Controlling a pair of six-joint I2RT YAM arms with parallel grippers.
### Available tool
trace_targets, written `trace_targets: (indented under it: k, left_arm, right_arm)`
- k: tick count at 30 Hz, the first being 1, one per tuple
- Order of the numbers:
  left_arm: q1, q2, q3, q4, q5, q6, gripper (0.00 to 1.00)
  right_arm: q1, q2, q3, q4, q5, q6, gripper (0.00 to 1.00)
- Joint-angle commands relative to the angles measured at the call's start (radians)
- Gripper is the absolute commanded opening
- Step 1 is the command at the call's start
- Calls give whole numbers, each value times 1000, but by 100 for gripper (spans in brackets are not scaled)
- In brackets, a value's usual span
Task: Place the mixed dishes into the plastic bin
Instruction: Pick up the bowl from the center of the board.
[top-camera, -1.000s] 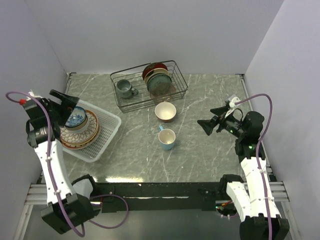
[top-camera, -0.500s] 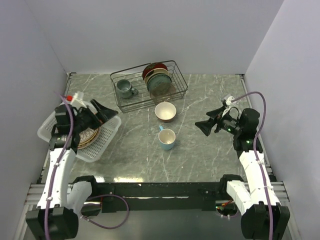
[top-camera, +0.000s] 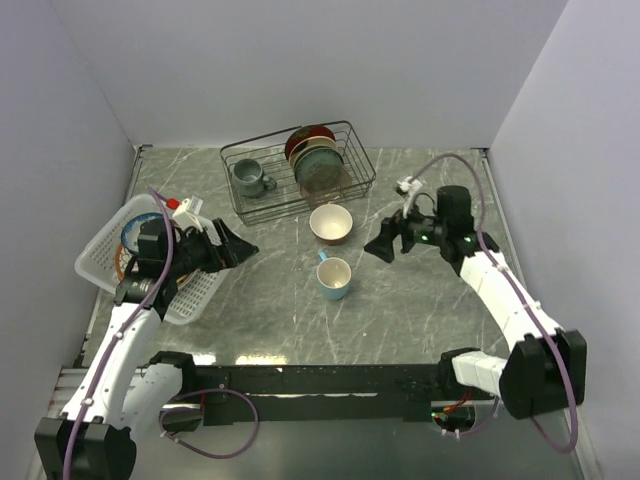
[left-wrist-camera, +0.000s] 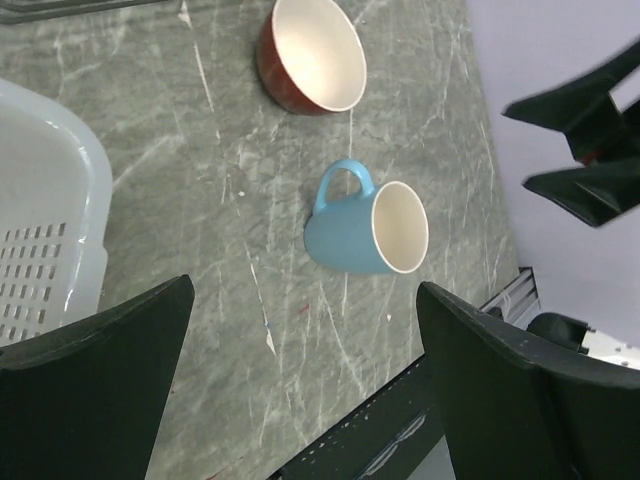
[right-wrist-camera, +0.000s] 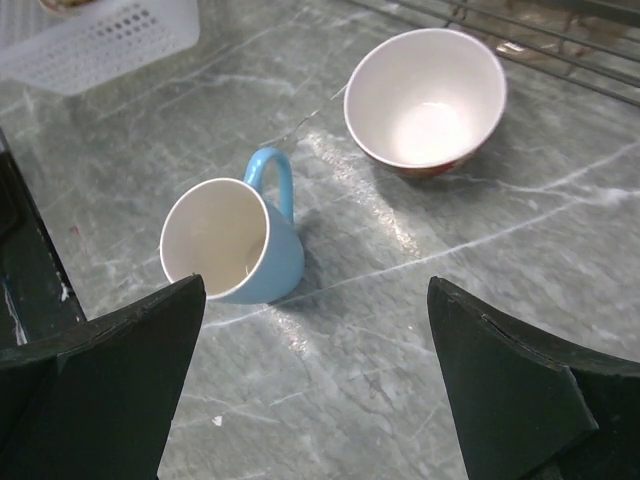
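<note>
A light blue mug (top-camera: 334, 277) stands on the marble table, its handle toward the back. A cream bowl with a red outside (top-camera: 331, 223) sits just behind it. The white plastic bin (top-camera: 100, 240) at the left holds stacked plates and a blue-patterned bowl (top-camera: 134, 232), partly hidden by my left arm. My left gripper (top-camera: 238, 250) is open just right of the bin and points at the mug (left-wrist-camera: 360, 230). My right gripper (top-camera: 378, 247) is open to the right of the mug (right-wrist-camera: 235, 245) and bowl (right-wrist-camera: 425, 100). Neither gripper holds anything.
A black wire rack (top-camera: 300, 165) at the back holds a grey mug (top-camera: 250, 178) and upright plates (top-camera: 318, 158). Grey walls close in on both sides. The bin's corner (left-wrist-camera: 40, 200) sits close beside my left fingers.
My left arm swung down from over the bin and out to its right, toward the mug. My right gripper moved left and back, closer to the bowl and mug. Both stayed open.
</note>
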Motion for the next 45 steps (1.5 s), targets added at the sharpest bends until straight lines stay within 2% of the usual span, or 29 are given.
trace_targets:
  k: [1,9,24,45]
  left_arm:
    - [-17,-51,8,38,-20,56,99]
    - [-17,-71,4,49,-5,53,99]
    - [-16,-96,5,41,-23,54,99]
    - [-14,-90,7,36,-34,56,99]
  right_arm:
    - [83,106,132,-100,110,-59,100]
    - [190,255,241,-120,233,-21,100]
    - [304,354,315,4,492,128,100]
    - [325,519,407,1,494,220,100]
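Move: About 10 cm ahead of the empty right hand, 11 cm to its left and some 16 cm lower stands the cream-and-red bowl. The blue mug is about 3 cm back, 10 cm left and 16 cm down from that hand; the dish rack's middle lies roughly 22 cm ahead, 18 cm left and 15 cm down. From the left hand, the bowl is about 13 cm ahead, 19 cm right and 17 cm down. Swinging in towards the bowl, the right hand travels diagonally forward and to its left, about 8 cm each way, and sinks roughly 6 cm, mostly early and again at the end. The wrist tips the fingers some 20 degrees steeper downward; they stay wide open above the bowl without touching it. ##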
